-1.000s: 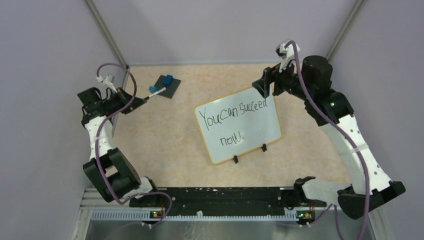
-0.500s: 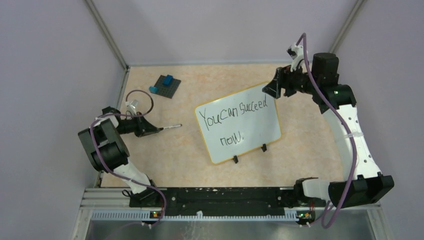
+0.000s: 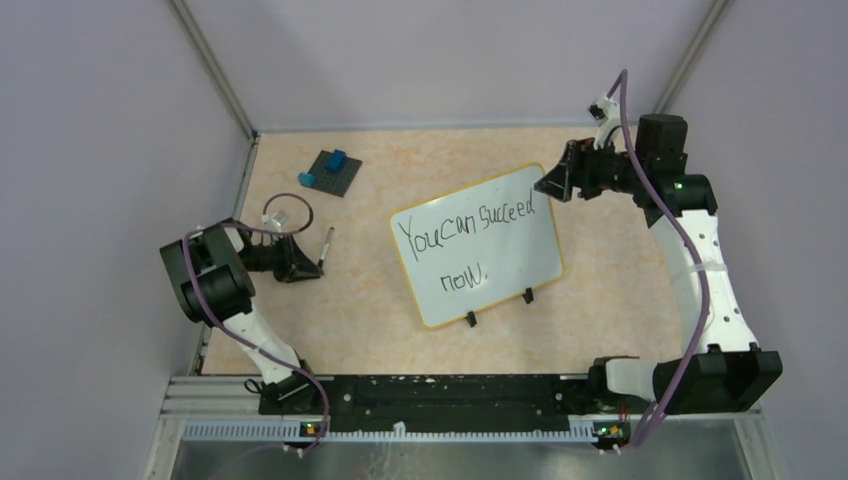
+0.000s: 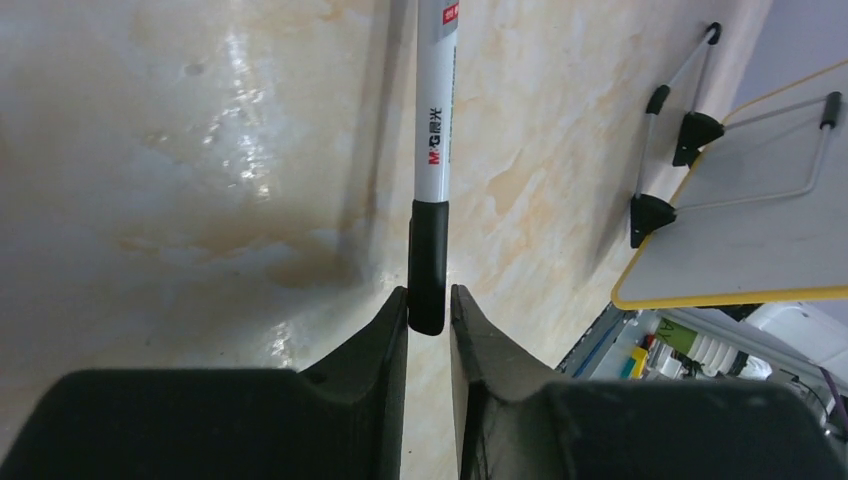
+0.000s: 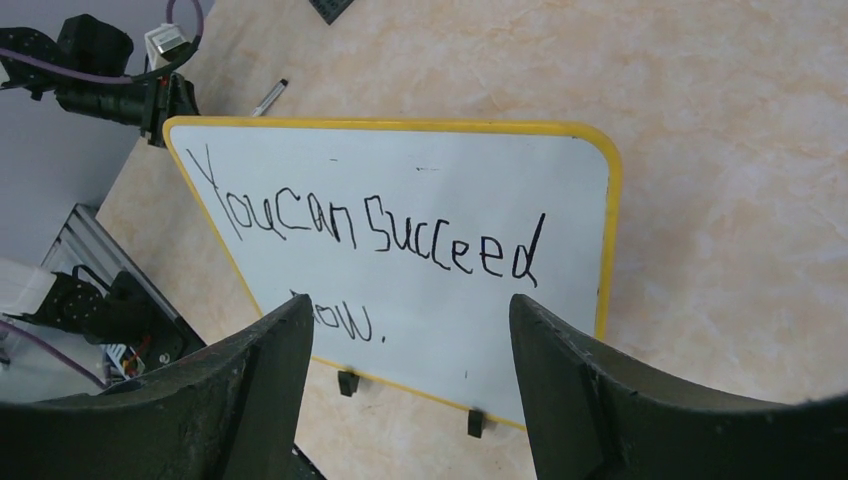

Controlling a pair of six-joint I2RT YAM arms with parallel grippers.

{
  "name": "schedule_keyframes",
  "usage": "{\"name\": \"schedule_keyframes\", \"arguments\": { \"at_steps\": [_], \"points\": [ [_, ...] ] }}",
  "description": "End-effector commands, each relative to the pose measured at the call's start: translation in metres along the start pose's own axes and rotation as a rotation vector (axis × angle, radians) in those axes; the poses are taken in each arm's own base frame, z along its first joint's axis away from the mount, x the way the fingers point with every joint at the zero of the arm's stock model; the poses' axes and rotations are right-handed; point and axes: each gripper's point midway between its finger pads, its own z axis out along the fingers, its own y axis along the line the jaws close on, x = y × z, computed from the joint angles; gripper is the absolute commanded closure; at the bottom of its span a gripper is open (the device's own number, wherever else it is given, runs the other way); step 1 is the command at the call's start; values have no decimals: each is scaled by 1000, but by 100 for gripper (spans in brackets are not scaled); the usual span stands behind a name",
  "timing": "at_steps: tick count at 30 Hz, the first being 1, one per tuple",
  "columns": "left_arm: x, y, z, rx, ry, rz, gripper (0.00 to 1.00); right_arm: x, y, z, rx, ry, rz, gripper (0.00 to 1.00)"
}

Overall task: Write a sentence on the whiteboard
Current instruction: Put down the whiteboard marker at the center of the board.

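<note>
The whiteboard (image 3: 505, 275) stands tilted at mid-table on black clip feet; its grey back and wire stand show in the left wrist view (image 4: 745, 250). The sentence (image 3: 465, 232) reads "You can succeed now." in two black lines, also in the right wrist view (image 5: 370, 225). A white marker (image 3: 326, 246) with a black end lies left of the board. My left gripper (image 4: 429, 292) has that black end of the marker (image 4: 435, 120) between its tips, with a thin gap on one side. My right gripper (image 3: 548, 185) hangs open and empty over the board's far right corner (image 5: 410, 305).
A small dark plate with blue blocks (image 3: 333, 172) sits at the back left. The black rail (image 3: 430, 392) runs along the near edge. Purple walls close in the left, right and back sides. The board's feet (image 3: 470, 320) stick out toward the near edge.
My left arm swung from the dark plate toward the near edge, bringing the marker down to the table, and its jaws parted slightly. The right gripper drifted right, still over the board's corner.
</note>
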Motion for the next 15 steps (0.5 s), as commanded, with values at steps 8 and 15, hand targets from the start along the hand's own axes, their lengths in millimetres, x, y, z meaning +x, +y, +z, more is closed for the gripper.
{"name": "schedule_keyframes", "arguments": {
  "at_steps": [8, 15],
  "points": [
    [-7, 15, -15, -151, 30, 61, 56, -1, 7, -8, -35, -17, -2, 30],
    [-19, 1, -38, -220, 9, 205, 39, 13, -1, -4, -17, 32, 13, 27]
  ]
}}
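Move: The marker is just coming out of the left fingers: its black cap sits between the tips, and the barrel runs outward, its middle about 6 cm ahead, 2 cm right and 1 cm lower. The whiteboard's middle is some 39 cm right of this hand and 4 cm ahead, a few centimetres higher; the brick plate lies about 25 cm ahead, 4 cm right. From the right hand, the marker is roughly 50 cm left, 3 cm ahead and 29 cm below. The left hand lets go of the marker's cap just above the bare table, its fingers spreading from slightly apart to more than half open. Meanwhile it eases about 2 cm to the left, away from the marker, dipping about 1 cm and then rising again, with a slight roll of the wrist. ##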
